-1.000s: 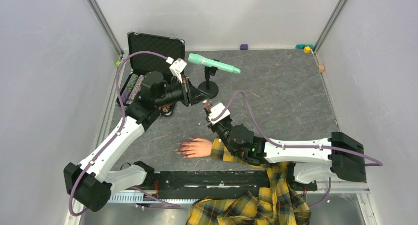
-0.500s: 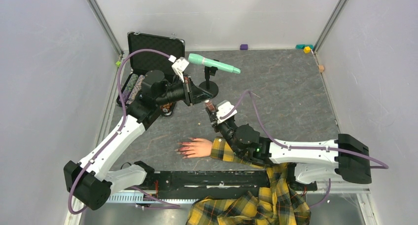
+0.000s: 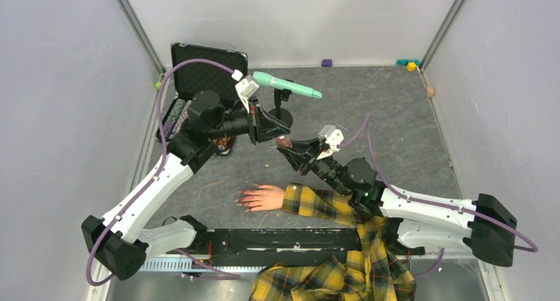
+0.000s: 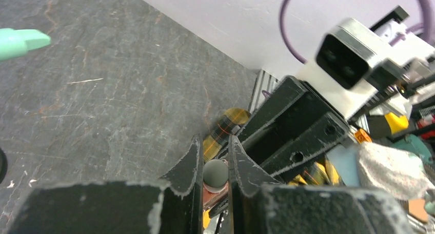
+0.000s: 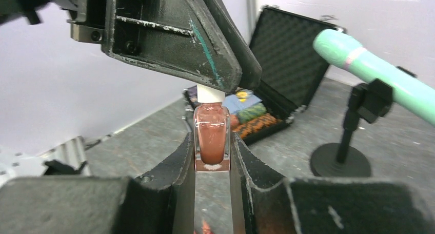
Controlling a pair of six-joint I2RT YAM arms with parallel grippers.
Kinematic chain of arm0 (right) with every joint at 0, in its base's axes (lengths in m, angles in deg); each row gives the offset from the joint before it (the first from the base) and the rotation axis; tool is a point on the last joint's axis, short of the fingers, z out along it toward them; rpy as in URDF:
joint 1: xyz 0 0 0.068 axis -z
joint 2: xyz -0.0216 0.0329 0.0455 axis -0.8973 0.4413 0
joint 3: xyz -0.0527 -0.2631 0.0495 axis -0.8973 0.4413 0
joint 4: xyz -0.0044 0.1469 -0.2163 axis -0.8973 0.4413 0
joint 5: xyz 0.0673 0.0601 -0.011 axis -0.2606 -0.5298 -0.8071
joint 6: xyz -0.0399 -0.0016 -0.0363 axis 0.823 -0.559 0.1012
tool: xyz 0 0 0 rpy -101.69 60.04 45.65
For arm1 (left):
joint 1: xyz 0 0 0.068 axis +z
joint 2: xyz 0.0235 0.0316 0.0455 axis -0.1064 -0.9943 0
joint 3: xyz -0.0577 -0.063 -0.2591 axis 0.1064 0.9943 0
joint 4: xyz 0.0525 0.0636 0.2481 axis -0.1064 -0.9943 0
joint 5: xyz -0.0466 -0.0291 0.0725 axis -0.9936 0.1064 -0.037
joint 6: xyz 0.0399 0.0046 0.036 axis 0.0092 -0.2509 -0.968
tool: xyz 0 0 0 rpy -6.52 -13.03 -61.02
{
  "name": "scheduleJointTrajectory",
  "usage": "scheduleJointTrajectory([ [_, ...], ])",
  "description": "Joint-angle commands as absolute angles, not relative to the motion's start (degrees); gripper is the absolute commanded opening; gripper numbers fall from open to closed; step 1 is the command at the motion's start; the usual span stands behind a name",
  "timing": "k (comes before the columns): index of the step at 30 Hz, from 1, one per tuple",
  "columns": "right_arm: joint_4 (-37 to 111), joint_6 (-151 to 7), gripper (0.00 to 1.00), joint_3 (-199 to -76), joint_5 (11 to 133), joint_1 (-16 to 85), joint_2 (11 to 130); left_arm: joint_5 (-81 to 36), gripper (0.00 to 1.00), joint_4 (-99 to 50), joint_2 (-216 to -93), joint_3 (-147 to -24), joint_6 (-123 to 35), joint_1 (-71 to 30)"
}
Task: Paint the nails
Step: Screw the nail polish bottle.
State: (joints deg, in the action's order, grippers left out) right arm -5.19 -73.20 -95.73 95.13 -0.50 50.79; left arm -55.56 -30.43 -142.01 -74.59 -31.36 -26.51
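The pale mannequin hand (image 3: pixel 265 197) lies palm down near the front edge, in a yellow plaid sleeve (image 3: pixel 318 204). The nails (image 3: pixel 243 199) are glossy red-pink and point left. Above and behind it, both grippers meet on a small polish bottle (image 5: pixel 212 136) of brownish-red liquid. My right gripper (image 5: pixel 212 141) is shut on the bottle's glass body. My left gripper (image 4: pixel 214 142) is shut on its white cap (image 4: pixel 216 173), seen end-on between the jaws. In the top view the left gripper (image 3: pixel 277 136) and right gripper (image 3: pixel 288 147) touch tip to tip, well clear of the hand.
An open black case (image 3: pixel 208 63) with coloured items stands at the back left. A mint-green wand (image 3: pixel 285 85) rests on a black stand (image 3: pixel 279 121) just behind the grippers. Small blocks (image 3: pixel 411 66) lie along the far edge. Plaid cloth (image 3: pixel 330 278) hangs over the front rail.
My left gripper closed on the bottle's cap and shifted slightly right. The right arm swung its wrist to the right and levelled out, with the bottle still held at about the same spot.
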Motion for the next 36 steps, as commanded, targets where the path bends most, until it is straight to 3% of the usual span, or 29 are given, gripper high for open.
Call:
scheduleJointTrajectory([
  [1,-19.18,-82.33,0.00,-94.84,78.96,3.06,48.60,-70.20,0.02,-34.25,-141.82,-76.15,-34.64,-30.65],
  [11,-32.03,-93.23,0.00,-91.70,66.49,7.55,48.02,-78.92,0.02,-35.30,-139.99,-76.16,-38.57,-34.00],
  [29,-38.23,-98.27,0.00,-92.29,61.66,7.91,47.74,-82.42,0.02,-40.66,-138.81,-76.88,-43.77,-35.73],
  [30,-37.40,-97.56,0.00,-92.29,61.83,7.91,47.57,-81.42,0.08,-40.72,-138.52,-76.90,-43.87,-35.73],
  [33,-35.41,-95.12,0.00,-91.86,62.49,7.92,47.11,-76.70,0.58,-40.54,-137.34,-76.64,-44.06,-35.73],
  [36,-36.36,-94.56,0.00,-89.61,63.85,7.85,46.74,-71.26,0.84,-38.98,-135.55,-75.58,-43.60,-35.73],
])
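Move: The nail polish bottle is upright between the hands: its middle is about 3 cm below and 1 cm back from the left hand, whose fingers pinch the cap, and about 2 cm above and 1 cm ahead of the right, which grips the glass. From the right hand, the rubber hand lies some 6 cm back, 7 cm left and 28 cm below; the microphone stand's base is about 26 cm ahead, 1 cm left. Both hands carry the bottle back about 10 cm, rising slightly and turning inward, then the left fingers release the cap. ##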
